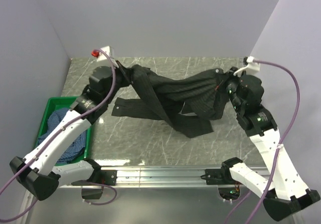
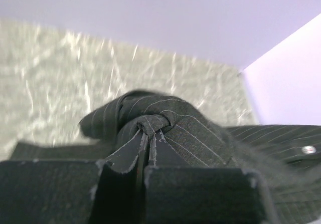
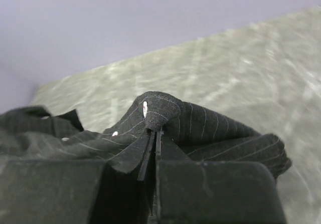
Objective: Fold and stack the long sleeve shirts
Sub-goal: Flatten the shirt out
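A black pinstriped long sleeve shirt [image 1: 173,96] stretches across the back of the table, lifted at both ends and sagging in the middle, with a sleeve trailing left on the table. My left gripper [image 1: 125,73] is shut on a bunched fold of this shirt [image 2: 165,121] at its left end. At the right end my right gripper [image 1: 225,81] is shut on another pinched fold [image 3: 160,111], where a white button shows. A blue checked shirt [image 1: 67,136] lies crumpled in the crate at the left.
The green plastic crate [image 1: 50,103] stands at the table's left edge beside my left arm. Grey walls close in the table at the back and on both sides. A metal rail [image 1: 160,174] runs along the near edge.
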You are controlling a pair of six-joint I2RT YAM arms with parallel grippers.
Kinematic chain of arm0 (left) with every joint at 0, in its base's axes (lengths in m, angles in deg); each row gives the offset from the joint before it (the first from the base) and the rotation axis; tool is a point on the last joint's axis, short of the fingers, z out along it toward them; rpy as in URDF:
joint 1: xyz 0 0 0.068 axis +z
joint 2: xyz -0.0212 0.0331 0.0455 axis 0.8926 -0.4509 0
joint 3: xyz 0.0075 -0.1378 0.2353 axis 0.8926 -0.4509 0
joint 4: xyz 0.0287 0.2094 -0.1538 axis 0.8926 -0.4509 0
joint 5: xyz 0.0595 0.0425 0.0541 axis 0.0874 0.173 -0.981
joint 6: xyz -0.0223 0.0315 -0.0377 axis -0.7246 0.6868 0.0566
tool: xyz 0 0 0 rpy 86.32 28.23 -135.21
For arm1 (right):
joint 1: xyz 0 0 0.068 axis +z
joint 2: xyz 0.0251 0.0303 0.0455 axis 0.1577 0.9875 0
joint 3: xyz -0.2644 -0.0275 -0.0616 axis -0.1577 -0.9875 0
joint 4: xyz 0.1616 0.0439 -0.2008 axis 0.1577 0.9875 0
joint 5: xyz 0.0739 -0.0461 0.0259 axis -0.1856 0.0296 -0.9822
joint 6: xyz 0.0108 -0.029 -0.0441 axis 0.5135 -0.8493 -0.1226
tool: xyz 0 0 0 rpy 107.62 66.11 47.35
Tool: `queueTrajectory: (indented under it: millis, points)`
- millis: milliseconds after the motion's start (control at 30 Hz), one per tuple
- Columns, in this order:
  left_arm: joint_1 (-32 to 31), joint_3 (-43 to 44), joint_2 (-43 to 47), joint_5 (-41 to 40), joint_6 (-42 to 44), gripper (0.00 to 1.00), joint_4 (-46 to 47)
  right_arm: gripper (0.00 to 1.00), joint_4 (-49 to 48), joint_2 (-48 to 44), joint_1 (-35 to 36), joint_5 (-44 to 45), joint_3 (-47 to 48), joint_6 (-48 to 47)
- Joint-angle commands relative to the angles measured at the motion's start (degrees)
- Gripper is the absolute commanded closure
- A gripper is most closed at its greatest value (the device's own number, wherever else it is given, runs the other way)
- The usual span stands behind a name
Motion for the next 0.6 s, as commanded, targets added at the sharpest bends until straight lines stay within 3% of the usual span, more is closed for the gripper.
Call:
queueTrajectory:
  millis: [0,67,167,200,267,367,467,567]
  points:
    - [0.4,8.7,3.9,0.1,5.2,1.00,-1.2,1.00,1.7,3.5,0.3,-11.2,8.2,-2.3]
    - [0.4,11.4,5.7,1.1,5.9,0.99,-1.5,0.99,3.0,4.3,1.3,-13.2,9.1,-2.1]
    - [0.3,13.5,10.0,1.0,6.8,0.99,-2.1,0.85,5.9,6.2,1.4,-19.4,10.1,-2.0]
    - [0.3,13.8,11.4,1.0,6.9,1.00,-2.9,0.66,7.0,6.9,1.6,-20.5,10.3,-1.8]
    - [0.3,14.2,11.6,1.0,6.7,1.00,-4.6,0.43,7.8,7.8,2.9,-20.9,7.7,-2.1]
    - [0.3,10.2,10.8,-0.3,5.7,1.00,-6.7,0.27,7.5,7.6,6.3,-17.6,2.7,-3.3]
    - [0.4,2.8,10.0,-3.0,3.2,1.00,-6.3,0.24,6.7,7.8,10.7,-15.8,-1.1,-5.2]
    - [0.5,-2.7,8.7,-8.0,0.1,1.00,-7.1,0.24,3.5,8.4,19.5,-13.5,-8.1,-6.6]
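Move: Both my hands already hold the shirt up by its far edge. The middle of the table lies about 10 cm right of my left hand, 2 cm back and 33 cm below; from my right hand it is 20 cm left, 2 cm ahead and equally low. The shirt's loose tail hangs some 5 cm left and 7 cm back of my right hand. From my left hand, the flat sleeve is almost straight below, and the green tray 30 cm left and 12 cm back. I let go of the shirt's right end, opening my right fingers wide while that hand sweeps some 11 cm left, then sinks about 12 cm and eases back, turning 30 degrees counter-clockwise and tipping down. My left hand keeps its pinch and flings the cloth up 15 cm, back and left, tilting upward, then swings down and forward again by about half that height. ##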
